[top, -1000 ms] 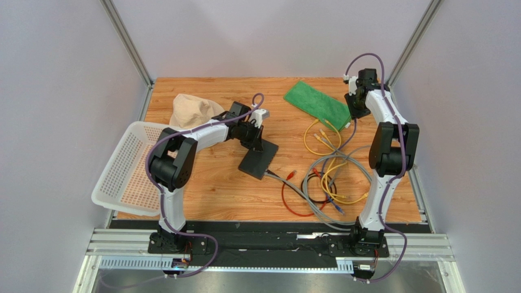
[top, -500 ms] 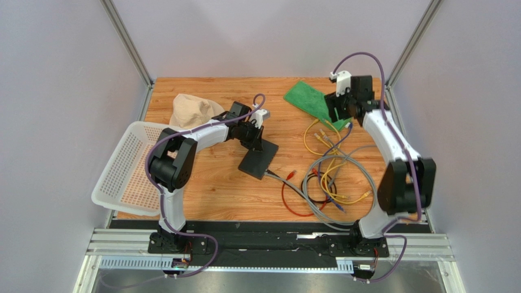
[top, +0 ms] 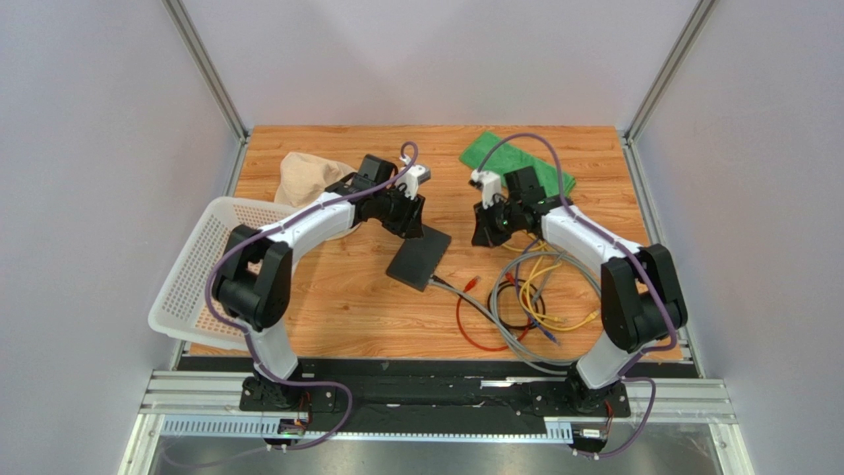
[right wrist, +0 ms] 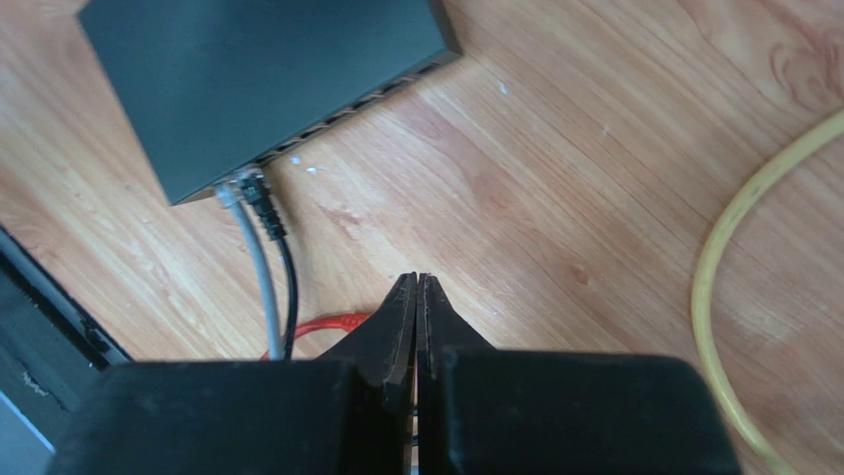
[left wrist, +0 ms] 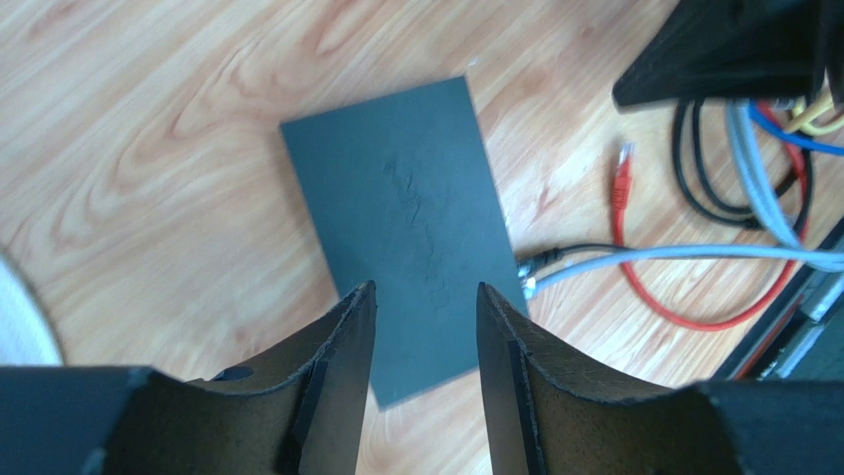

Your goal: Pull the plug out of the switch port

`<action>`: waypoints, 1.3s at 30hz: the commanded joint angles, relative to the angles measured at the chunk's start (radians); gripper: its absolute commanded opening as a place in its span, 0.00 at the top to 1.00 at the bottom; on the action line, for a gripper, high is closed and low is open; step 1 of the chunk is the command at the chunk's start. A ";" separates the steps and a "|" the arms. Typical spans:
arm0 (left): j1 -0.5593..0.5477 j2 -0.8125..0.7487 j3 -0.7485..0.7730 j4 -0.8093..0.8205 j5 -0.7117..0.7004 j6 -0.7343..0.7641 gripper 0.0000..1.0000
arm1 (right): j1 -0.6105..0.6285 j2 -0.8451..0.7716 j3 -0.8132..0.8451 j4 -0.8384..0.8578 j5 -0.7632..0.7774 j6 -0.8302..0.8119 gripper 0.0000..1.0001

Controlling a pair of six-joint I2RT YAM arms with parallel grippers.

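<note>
The switch (top: 418, 257) is a flat black box lying on the wooden table, also seen in the left wrist view (left wrist: 396, 208) and the right wrist view (right wrist: 258, 69). A grey plug (right wrist: 230, 190) and a black plug (right wrist: 260, 193) sit side by side in ports at its near corner (left wrist: 530, 269). My left gripper (top: 408, 226) hovers over the switch's far end, open, with nothing between its fingers (left wrist: 424, 289). My right gripper (top: 485, 234) hangs to the right of the switch, apart from it, shut and empty (right wrist: 417, 279).
A tangle of yellow, red, grey and black cables (top: 525, 297) lies right of the switch, with a loose red plug (left wrist: 622, 178). A green cloth (top: 520, 158) lies at the back, a beige cloth (top: 302, 178) back left, and a white basket (top: 198, 287) at the left edge.
The right arm swung from the back right corner to the table's middle, beside the switch, and its jaws closed. The left gripper opened and drew back a little over the switch.
</note>
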 commanded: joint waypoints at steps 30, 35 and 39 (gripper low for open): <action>0.014 -0.031 -0.180 -0.035 0.009 0.162 1.00 | 0.030 0.234 0.233 0.093 -0.055 0.035 0.37; 0.014 0.055 -0.111 -0.098 0.032 0.172 1.00 | 0.037 0.247 0.175 0.014 -0.365 -0.003 0.28; 0.014 0.101 -0.089 -0.121 0.014 0.155 1.00 | 0.079 0.255 0.180 0.015 -0.429 -0.037 0.29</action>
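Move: The black plug, still in the switch, lies from the right hand about 9 cm left, 7 cm back and 4 cm lower; the grey plug is 1 cm left of it and 1 cm nearer, the loose red plug 2 cm left and 8 cm back of the hand. The switch's middle is 12 cm left, 3 cm back, and from the left hand 3 cm back, 2 cm right, 8 cm below. Right hand dips, sweeps forward-left about 10 cm, draws back opening; left shifts back-left, shuts, lowers onto the switch. ##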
